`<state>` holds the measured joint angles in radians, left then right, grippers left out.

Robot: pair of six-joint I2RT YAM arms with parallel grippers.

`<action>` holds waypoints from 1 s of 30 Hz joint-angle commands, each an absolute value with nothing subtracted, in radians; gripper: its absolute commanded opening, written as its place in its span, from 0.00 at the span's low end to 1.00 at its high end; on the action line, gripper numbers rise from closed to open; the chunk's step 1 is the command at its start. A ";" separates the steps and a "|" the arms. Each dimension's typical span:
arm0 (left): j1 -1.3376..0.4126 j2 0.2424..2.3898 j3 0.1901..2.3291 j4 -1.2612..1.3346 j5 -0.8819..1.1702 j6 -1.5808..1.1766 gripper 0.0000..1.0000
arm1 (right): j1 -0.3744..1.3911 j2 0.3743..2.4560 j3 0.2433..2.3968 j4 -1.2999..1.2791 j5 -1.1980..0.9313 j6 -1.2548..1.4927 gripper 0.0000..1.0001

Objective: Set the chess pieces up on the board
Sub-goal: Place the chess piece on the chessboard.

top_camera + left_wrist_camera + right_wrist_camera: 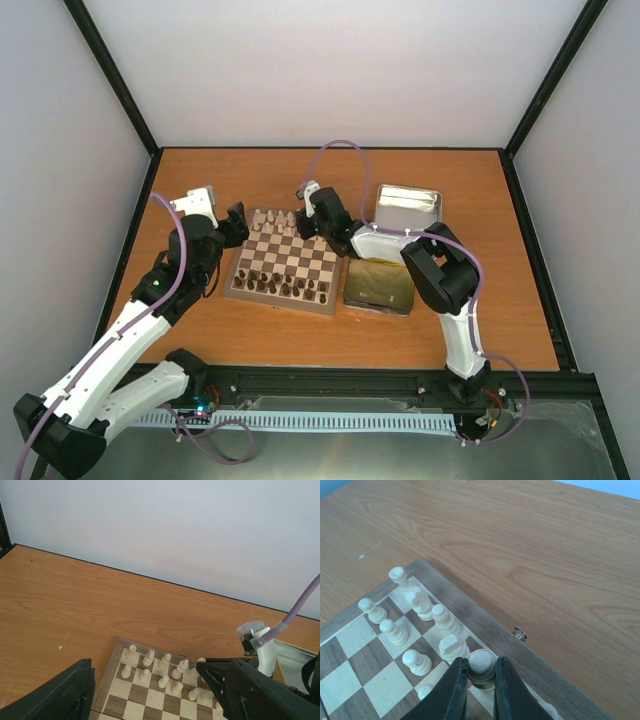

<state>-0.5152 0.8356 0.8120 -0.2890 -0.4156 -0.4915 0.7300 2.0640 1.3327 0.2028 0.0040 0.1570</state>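
The board [262, 262] lies mid-table, with cream-white chess pieces [277, 221] standing in its two far rows. My right gripper [481, 666] is shut on the round head of one cream piece [482, 661] over the board's far edge [485, 622], beside the back-row pieces [422, 604]. In the top view that right gripper [311, 214] is at the board's far right corner. My left gripper [238, 222] hovers at the far left corner, open and holding nothing. In the left wrist view its fingers [65, 695] stand wide either side of the cream pieces [149, 657].
Dark brown pieces [283, 287] fill the board's near rows. A gold rectangular tin [380, 285] lies right of the board, and a silver tin lid [408, 208] lies behind it. A small metal clasp [520, 633] sticks out from the board's far edge.
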 commanded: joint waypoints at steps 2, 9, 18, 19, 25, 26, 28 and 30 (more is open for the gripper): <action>-0.515 0.838 0.827 -0.290 -0.420 -0.467 0.73 | 0.738 2.095 1.356 0.221 0.059 0.161 0.13; -0.515 0.852 0.827 -0.288 -0.416 -0.468 0.73 | 0.738 2.126 1.357 0.224 0.048 0.161 0.14; -0.515 0.850 0.827 -0.284 -0.413 -0.465 0.73 | 0.738 2.119 1.355 0.220 0.033 0.169 0.21; -0.515 0.850 0.826 -0.285 -0.415 -0.464 0.73 | 0.738 2.112 1.353 0.216 0.030 0.169 0.25; -0.514 0.855 0.828 -0.282 -0.411 -0.468 0.73 | 0.738 2.052 1.358 0.191 0.040 0.197 0.39; -0.514 0.857 0.829 -0.281 -0.408 -0.468 0.73 | 0.738 2.045 1.363 0.182 0.054 0.195 0.39; -0.514 0.861 0.831 -0.282 -0.407 -0.467 0.73 | 0.738 2.033 1.372 0.163 0.084 0.187 0.38; -0.514 0.861 0.832 -0.283 -0.403 -0.465 0.73 | 0.737 2.014 1.373 0.145 0.114 0.182 0.38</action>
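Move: The right hand already holds the white piece upright above its empty back-row square, which lies straight below, about 6 cm down. A tall ridged piece stands 3 cm to the left, level with it, another white piece about 3 cm to the right, and a pawn some 3 cm back towards the base, all lower than the fingertips. From the idle left hand the square is roughly 13 cm ahead, 12 cm right and 25 cm below. Straight down with the right hand, about 2.5 cm, bringing the pinched piece onto its square between the ridged piece and its right-hand neighbour. The hand then stops, opens its fingers to a little over a third to let go, and starts to rise by about 1 cm with the wrist nearly unchanged. ##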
